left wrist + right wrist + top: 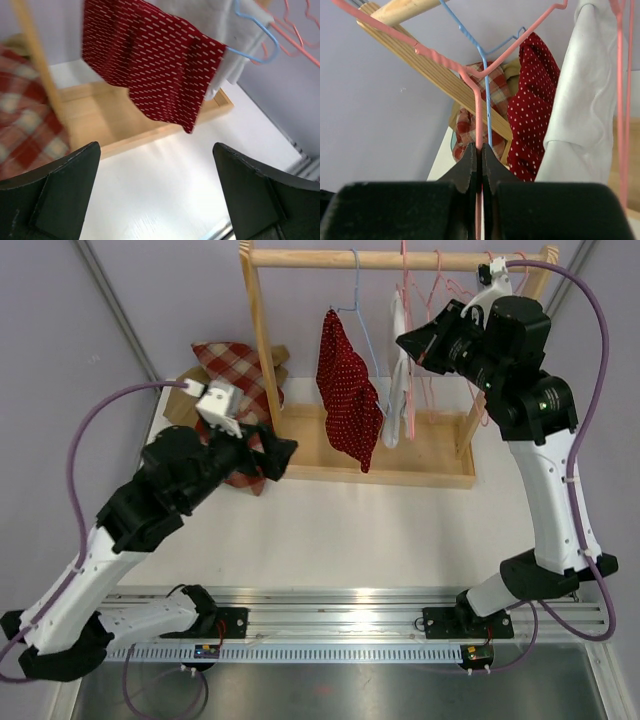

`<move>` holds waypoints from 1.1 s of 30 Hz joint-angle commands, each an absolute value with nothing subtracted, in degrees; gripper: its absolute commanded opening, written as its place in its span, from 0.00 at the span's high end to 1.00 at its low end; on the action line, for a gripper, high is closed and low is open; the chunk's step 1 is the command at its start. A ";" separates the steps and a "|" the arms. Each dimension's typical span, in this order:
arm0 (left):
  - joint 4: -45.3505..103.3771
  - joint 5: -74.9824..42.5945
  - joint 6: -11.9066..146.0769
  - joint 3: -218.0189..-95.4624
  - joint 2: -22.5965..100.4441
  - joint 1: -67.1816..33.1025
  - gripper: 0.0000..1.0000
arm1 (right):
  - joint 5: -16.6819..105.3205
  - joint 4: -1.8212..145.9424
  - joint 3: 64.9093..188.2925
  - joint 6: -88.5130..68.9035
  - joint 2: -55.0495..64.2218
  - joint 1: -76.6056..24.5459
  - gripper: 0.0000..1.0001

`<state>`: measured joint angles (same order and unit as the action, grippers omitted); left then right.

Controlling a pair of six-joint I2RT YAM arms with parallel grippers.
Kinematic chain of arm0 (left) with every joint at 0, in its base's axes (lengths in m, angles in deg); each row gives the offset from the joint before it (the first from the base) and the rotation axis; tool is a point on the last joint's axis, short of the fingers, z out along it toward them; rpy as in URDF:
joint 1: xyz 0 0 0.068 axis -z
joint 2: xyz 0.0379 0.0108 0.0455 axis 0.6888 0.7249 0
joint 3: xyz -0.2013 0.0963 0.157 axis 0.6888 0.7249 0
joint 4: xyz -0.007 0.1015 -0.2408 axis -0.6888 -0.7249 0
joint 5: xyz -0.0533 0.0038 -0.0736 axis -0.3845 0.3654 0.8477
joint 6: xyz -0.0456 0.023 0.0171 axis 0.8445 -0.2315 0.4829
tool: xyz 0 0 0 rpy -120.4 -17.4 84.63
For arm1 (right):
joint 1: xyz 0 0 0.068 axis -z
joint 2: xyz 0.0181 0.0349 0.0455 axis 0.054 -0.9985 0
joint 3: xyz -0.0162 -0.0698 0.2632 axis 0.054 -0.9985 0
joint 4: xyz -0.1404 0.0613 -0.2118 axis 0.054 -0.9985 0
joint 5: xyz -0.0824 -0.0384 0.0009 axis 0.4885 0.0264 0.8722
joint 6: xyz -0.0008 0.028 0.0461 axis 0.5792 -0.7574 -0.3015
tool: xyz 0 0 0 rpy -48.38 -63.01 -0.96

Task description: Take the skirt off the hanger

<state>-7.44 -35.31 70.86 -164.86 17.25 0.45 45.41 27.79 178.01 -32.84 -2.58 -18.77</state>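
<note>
A white garment (398,380), which I take for the skirt, hangs narrow on a pink wire hanger (408,300) from the wooden rail. My right gripper (402,340) is high by the rail. In the right wrist view it (481,150) is shut on the pink hanger's (445,57) straight wire, with the white cloth (585,100) just to the right. My left gripper (290,450) hovers high over the table, in front of the rack's left post. Its jaws (155,150) stand wide open and empty, facing the hanging clothes.
A red white-dotted garment (345,390) hangs on a blue hanger (358,330) beside the white one. The wooden rack (400,258) has a tray base (420,468) and side posts. Plaid cloths (235,365) lie piled at the back left. More pink hangers (445,290) hang further right.
</note>
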 commanded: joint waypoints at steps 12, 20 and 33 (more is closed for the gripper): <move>18.20 -40.80 66.05 -158.93 30.91 30.99 0.01 | 46.60 29.15 167.25 -35.68 16.84 -19.14 1.00; 22.68 -43.44 64.82 -160.16 39.19 33.37 0.01 | 43.09 25.64 167.16 -37.62 21.33 -19.23 1.00; 31.48 -46.51 59.55 -163.49 47.26 33.37 0.01 | 37.55 23.09 168.21 -41.22 25.28 -19.14 1.00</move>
<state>26.46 -43.24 62.03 -160.32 44.68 33.12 40.61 19.53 166.34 -39.66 24.17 -18.77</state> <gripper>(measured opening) 0.987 0.030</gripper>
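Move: The white skirt, still on its pink hanger, hangs about 7 cm ahead of the right fingers, 3 cm to their left and 12 cm below; empty pink hangers hang on the rail some 14 cm ahead of that hand, 5 cm right and 3 cm below. From the open left hand the white skirt lies roughly 18 cm ahead, 25 cm right and 2 cm lower, with the red dotted garment about 20 cm ahead, 15 cm right and 3 cm lower. White skirt and pink hanger are drawn back, away from the rack, by about 17 cm, slightly right and up, the right fingers still pinching the hanger wire. The left hand swings to its right some 25 cm towards the white skirt, drawing back and sinking as it goes, turning clockwise, fingers staying wide open, and ends near the hem. ##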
